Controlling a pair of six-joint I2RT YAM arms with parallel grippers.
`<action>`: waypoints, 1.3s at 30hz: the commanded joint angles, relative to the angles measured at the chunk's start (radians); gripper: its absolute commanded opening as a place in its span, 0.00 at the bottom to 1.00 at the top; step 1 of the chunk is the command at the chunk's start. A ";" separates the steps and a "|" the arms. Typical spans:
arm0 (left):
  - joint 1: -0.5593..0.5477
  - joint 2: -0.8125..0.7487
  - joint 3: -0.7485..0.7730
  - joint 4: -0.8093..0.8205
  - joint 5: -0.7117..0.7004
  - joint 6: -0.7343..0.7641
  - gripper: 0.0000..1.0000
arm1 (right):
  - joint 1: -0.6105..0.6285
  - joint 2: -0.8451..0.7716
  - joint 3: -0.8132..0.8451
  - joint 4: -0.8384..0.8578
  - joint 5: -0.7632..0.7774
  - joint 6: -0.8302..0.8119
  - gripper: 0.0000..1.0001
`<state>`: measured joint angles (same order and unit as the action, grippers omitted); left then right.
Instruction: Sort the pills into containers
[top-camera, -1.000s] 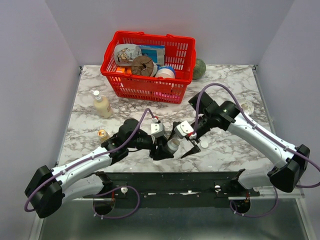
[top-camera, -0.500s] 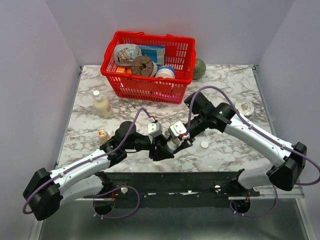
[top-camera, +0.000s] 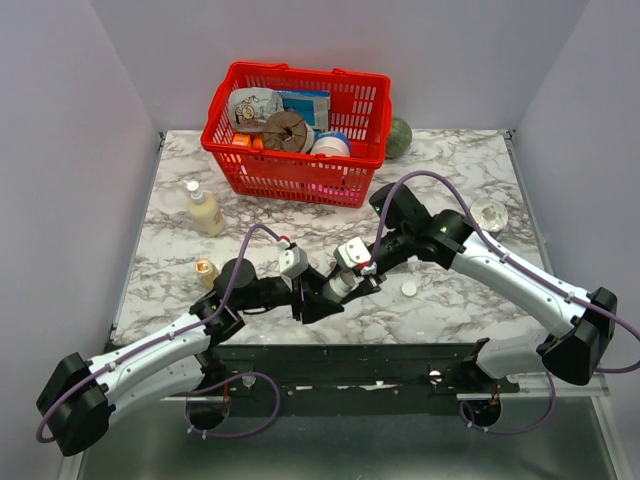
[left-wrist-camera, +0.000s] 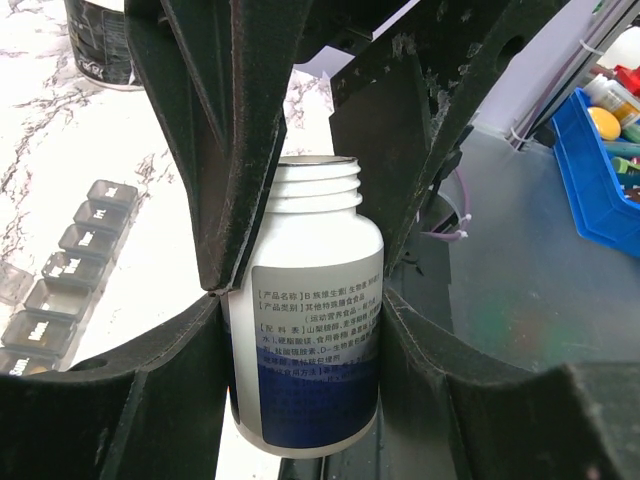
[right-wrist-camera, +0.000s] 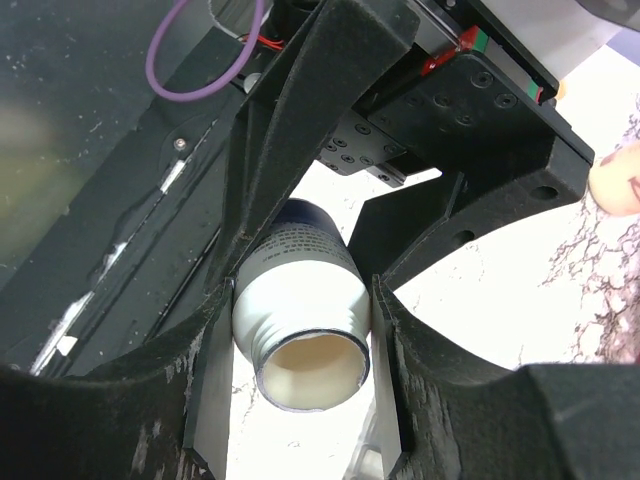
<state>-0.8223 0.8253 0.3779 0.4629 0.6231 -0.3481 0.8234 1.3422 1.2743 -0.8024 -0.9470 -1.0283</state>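
Note:
A white pill bottle (top-camera: 343, 287) with a blue label, cap off, is held tilted above the table between both grippers. My left gripper (top-camera: 318, 300) is shut on its lower body; in the left wrist view the bottle (left-wrist-camera: 305, 330) fills my left gripper (left-wrist-camera: 300, 300). My right gripper (top-camera: 355, 283) is shut on the bottle's shoulder; the right wrist view shows the open mouth (right-wrist-camera: 310, 370) inside my right gripper (right-wrist-camera: 300, 300). The dark grey pill containers strip (left-wrist-camera: 65, 275) lies on the marble left of the bottle; it is hidden under the arms in the top view. No pills show.
A red basket (top-camera: 230, 150) of items stands at the back. A lotion bottle (top-camera: 203, 210) and a small amber bottle (top-camera: 206, 269) are at the left. A white cap (top-camera: 408, 288) and a white dish (top-camera: 490, 213) lie at the right. A dark can (left-wrist-camera: 100, 40) stands beyond the strip.
My right gripper moved in from the right and shut on the bottle's shoulder. My left gripper barely moved, and the bottle stayed about where it was.

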 joint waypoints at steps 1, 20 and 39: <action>0.011 -0.015 0.021 0.025 -0.085 0.035 0.49 | -0.003 -0.003 0.013 -0.030 -0.003 0.102 0.23; 0.014 -0.078 0.085 -0.257 -0.091 0.218 0.00 | -0.067 0.002 0.181 -0.126 -0.030 0.165 1.00; 0.346 0.041 0.432 0.656 -0.386 -0.312 0.00 | -0.607 -0.256 -0.246 0.370 -0.056 0.540 1.00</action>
<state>-0.6426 0.8097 0.7776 0.8307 0.2764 -0.3725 0.2516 1.1213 1.0801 -0.5819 -0.9771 -0.5907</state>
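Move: Between both hands' fingers sits the open pill bottle, its middle within 1 or 2 cm of the left hand point and about 2 cm below the right one. From the right hand the pill organizer lies on the table some 17 cm ahead, 8 cm to its right and 23 cm down, and the loose white cap about 11 cm ahead, 17 cm to the right, equally low. Opening wide after a short shared hold, the right fingers let go of the pill bottle's neck end and the hand draws off about 11 cm forward and 12 cm right, rising first, then sinking again, towards the pill organizer. The left hand keeps its grip and swings the bottle up, slowly then fast, some 28 cm plus 7 or 8 cm forward and left, its fingers turning about 50 degrees to point upward and forward. ##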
